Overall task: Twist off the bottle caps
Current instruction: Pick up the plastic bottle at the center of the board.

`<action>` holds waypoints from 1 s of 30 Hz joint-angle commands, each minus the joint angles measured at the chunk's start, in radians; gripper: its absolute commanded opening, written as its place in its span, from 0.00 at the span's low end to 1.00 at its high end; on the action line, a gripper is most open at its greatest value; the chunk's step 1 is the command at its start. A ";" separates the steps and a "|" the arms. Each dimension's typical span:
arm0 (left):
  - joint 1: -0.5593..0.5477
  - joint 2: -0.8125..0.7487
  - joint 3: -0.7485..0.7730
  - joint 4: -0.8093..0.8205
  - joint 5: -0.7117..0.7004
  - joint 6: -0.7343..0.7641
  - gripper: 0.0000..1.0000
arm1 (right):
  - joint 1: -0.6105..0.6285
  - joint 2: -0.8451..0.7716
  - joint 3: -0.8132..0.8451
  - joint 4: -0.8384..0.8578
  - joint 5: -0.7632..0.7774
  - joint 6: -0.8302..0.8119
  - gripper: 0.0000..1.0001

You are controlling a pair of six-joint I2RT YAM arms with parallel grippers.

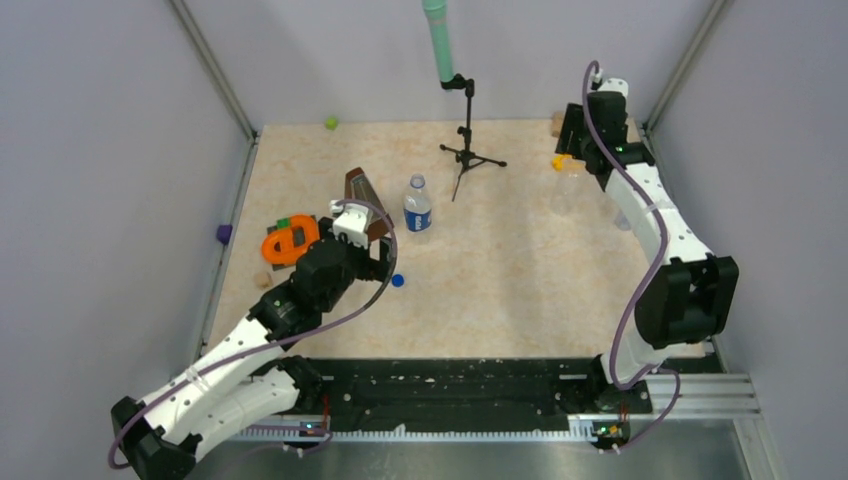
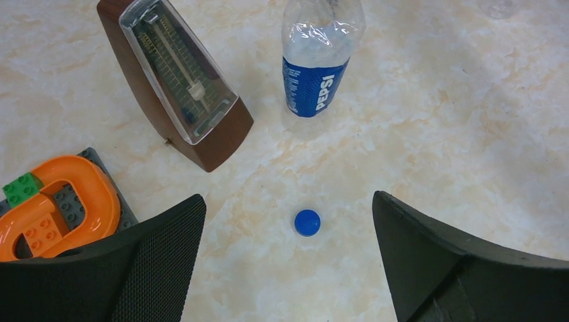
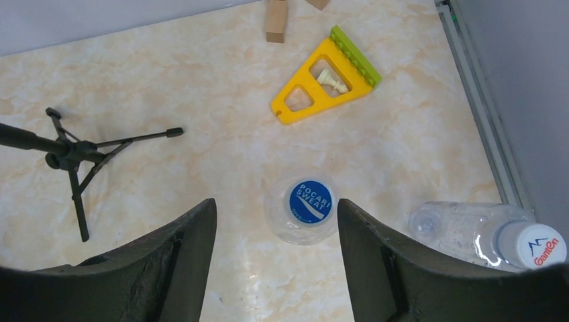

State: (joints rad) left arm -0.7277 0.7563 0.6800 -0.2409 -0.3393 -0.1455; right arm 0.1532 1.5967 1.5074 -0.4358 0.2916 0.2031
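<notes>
A dark blue cap (image 2: pixel 307 222) lies loose on the table (image 2: pixel 436 121), between the fingertips of my left gripper (image 2: pixel 288 201) and below them. That gripper is open and holds nothing. Beyond the cap stands the blue-labelled Pepsi bottle (image 2: pixel 315 74), also seen from above (image 1: pixel 417 207) with the cap (image 1: pixel 398 281) in front of it. My right gripper (image 3: pixel 276 202) hangs open over an upright clear bottle (image 3: pixel 278 225). Its blue-and-white printed cap (image 3: pixel 311 200) sits level with the fingertips, close to the right finger. A second clear bottle (image 3: pixel 463 231) with a white cap (image 3: pixel 540 245) stands at the right.
A brown metronome (image 2: pixel 181 80) and an orange toy on a grey plate (image 2: pixel 54 208) are left of the Pepsi bottle. A microphone tripod (image 3: pixel 74 154), a yellow triangular toy (image 3: pixel 325 74) and a wooden block (image 3: pixel 276 20) lie near the right gripper. The wall rail (image 3: pixel 483 114) runs along the right.
</notes>
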 commanded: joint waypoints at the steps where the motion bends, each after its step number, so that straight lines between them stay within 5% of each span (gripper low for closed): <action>1: 0.003 0.016 0.041 0.022 0.045 0.022 0.94 | -0.030 0.005 0.004 0.043 0.017 0.001 0.64; 30: 0.004 0.033 0.043 0.026 0.044 0.011 0.94 | -0.070 0.076 -0.044 0.095 -0.063 -0.007 0.31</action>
State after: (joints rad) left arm -0.7277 0.7834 0.6849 -0.2409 -0.3035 -0.1322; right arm 0.0952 1.6630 1.4528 -0.3706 0.2337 0.2100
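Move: Below the right hand stands the plastic bottle with the blue cap, its middle about 15 cm lower, 1 cm ahead and 2 cm to the right. The yellow tool lies flat some 17 cm ahead, 8 cm to the right and 24 cm down. The white-capped bottle stands 4 cm back and 16 cm to the right. From the idle left hand the blue-capped bottle is roughly 24 cm ahead, 43 cm right and 10 cm lower. Sliding a little to its right first, the right hand then sinks onto the blue-capped bottle, about 4 cm down and easing slightly forward. The half-open fingers come together on the way, and their tips pinch the blue cap from both sides, where nothing was touched before; the wrist hardly turns. ##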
